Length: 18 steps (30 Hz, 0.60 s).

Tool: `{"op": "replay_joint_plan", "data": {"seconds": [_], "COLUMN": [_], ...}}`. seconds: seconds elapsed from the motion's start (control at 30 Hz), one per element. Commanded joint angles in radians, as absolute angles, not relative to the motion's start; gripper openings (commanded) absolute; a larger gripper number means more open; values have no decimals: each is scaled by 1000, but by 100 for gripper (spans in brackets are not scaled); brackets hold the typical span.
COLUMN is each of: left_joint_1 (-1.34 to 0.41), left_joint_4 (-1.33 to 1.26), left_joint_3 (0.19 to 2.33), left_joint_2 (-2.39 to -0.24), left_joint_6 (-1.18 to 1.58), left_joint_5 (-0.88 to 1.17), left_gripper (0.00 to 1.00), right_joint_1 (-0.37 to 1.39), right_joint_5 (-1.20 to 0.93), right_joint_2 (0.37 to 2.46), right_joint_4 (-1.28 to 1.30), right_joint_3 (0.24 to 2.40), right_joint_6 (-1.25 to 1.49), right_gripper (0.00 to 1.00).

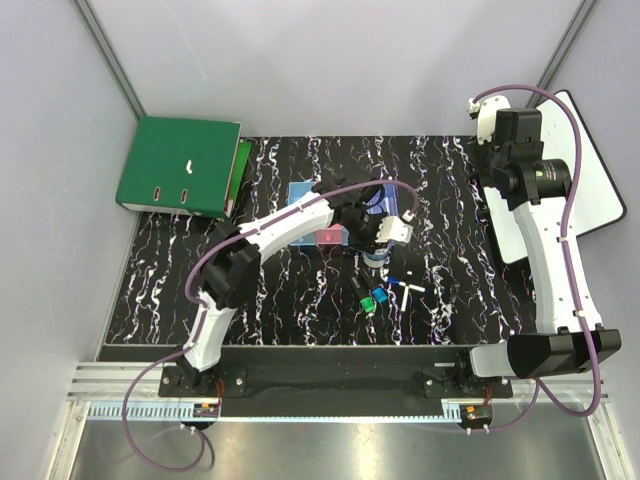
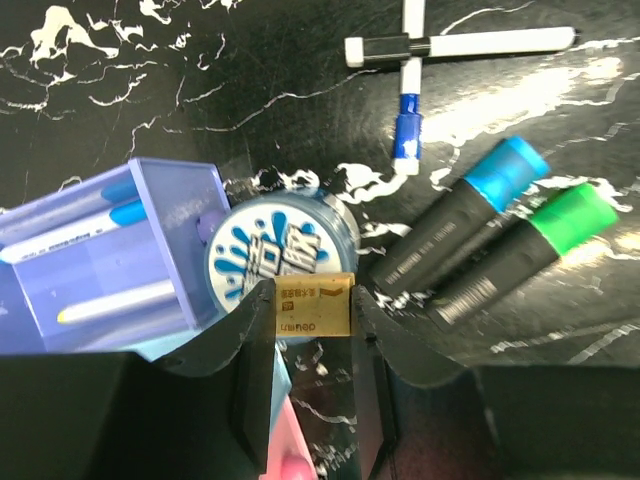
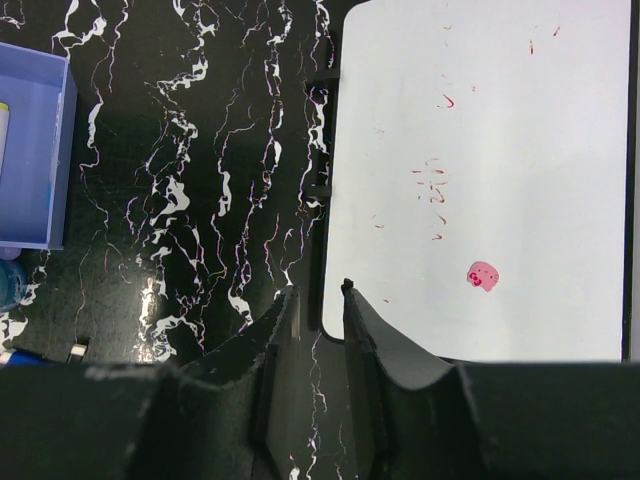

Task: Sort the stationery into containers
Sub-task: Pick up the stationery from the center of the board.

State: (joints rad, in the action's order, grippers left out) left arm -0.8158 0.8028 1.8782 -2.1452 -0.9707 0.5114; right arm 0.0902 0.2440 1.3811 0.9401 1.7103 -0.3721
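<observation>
My left gripper (image 2: 313, 312) is shut on a small yellow block above the round blue-rimmed tub (image 2: 280, 250), which lies on the table against the purple-blue container (image 2: 110, 260). White pens lie inside that container. From above, the left gripper (image 1: 383, 238) and tub (image 1: 375, 259) are just in front of the purple-blue container. Two black markers, one blue-capped (image 2: 470, 215) and one green-capped (image 2: 520, 255), lie side by side right of the tub. Two thin white pens (image 2: 470, 42) lie crossed beyond them. My right gripper (image 3: 318, 295) hangs over the white board's rim, narrowly open and empty.
A green ring binder (image 1: 180, 165) lies at the back left corner. The white board with black rim (image 3: 480, 180) lies at the right of the table (image 1: 290, 300), with small pink marks on it. A light blue container (image 1: 303, 193) shows behind the left arm.
</observation>
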Motion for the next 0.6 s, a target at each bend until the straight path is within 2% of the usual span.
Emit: {"op": "replay_joint_plan", "data": {"seconds": [0.0, 0.23, 0.57], "left_joint_1": [-813, -758, -442], "left_joint_4": [811, 816, 807], "left_joint_3": [1872, 1841, 1853], "left_joint_2": [-1997, -1914, -2011], "left_joint_6": [-942, -890, -905], "left_joint_5": [512, 428, 298], "left_gripper": [0, 0, 0], "right_joint_1": [83, 83, 83], "right_joint_5": [236, 230, 221], "right_joint_2": [1341, 1328, 1322], "right_joint_4": [905, 905, 907], "right_joint_3": [1713, 1703, 1709], "right_joint_6": [-362, -362, -357], "right_gripper": [31, 31, 31]}}
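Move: My left hand already holds the small wooden block just over the round tin, whose middle is about 4 cm below. I'm taking it towards the tray's leftmost blue compartment, some 18 cm left, 8 cm ahead and 5 cm lower. In the same row, the pink compartment is about 11 cm left and the inner blue one 5 cm left. From my right hand the leftmost compartment lies roughly 45 cm left, 3 cm ahead and 29 cm down. With the block still pinched in my left fingers, I first lift it nearly straight up off the tin, about 8 cm. Then I speed up and swing left and forward over the tray towards its leftmost blue compartment, the wrist turning some 20 degrees counter-clockwise, my hand just starting to sink by the end. ##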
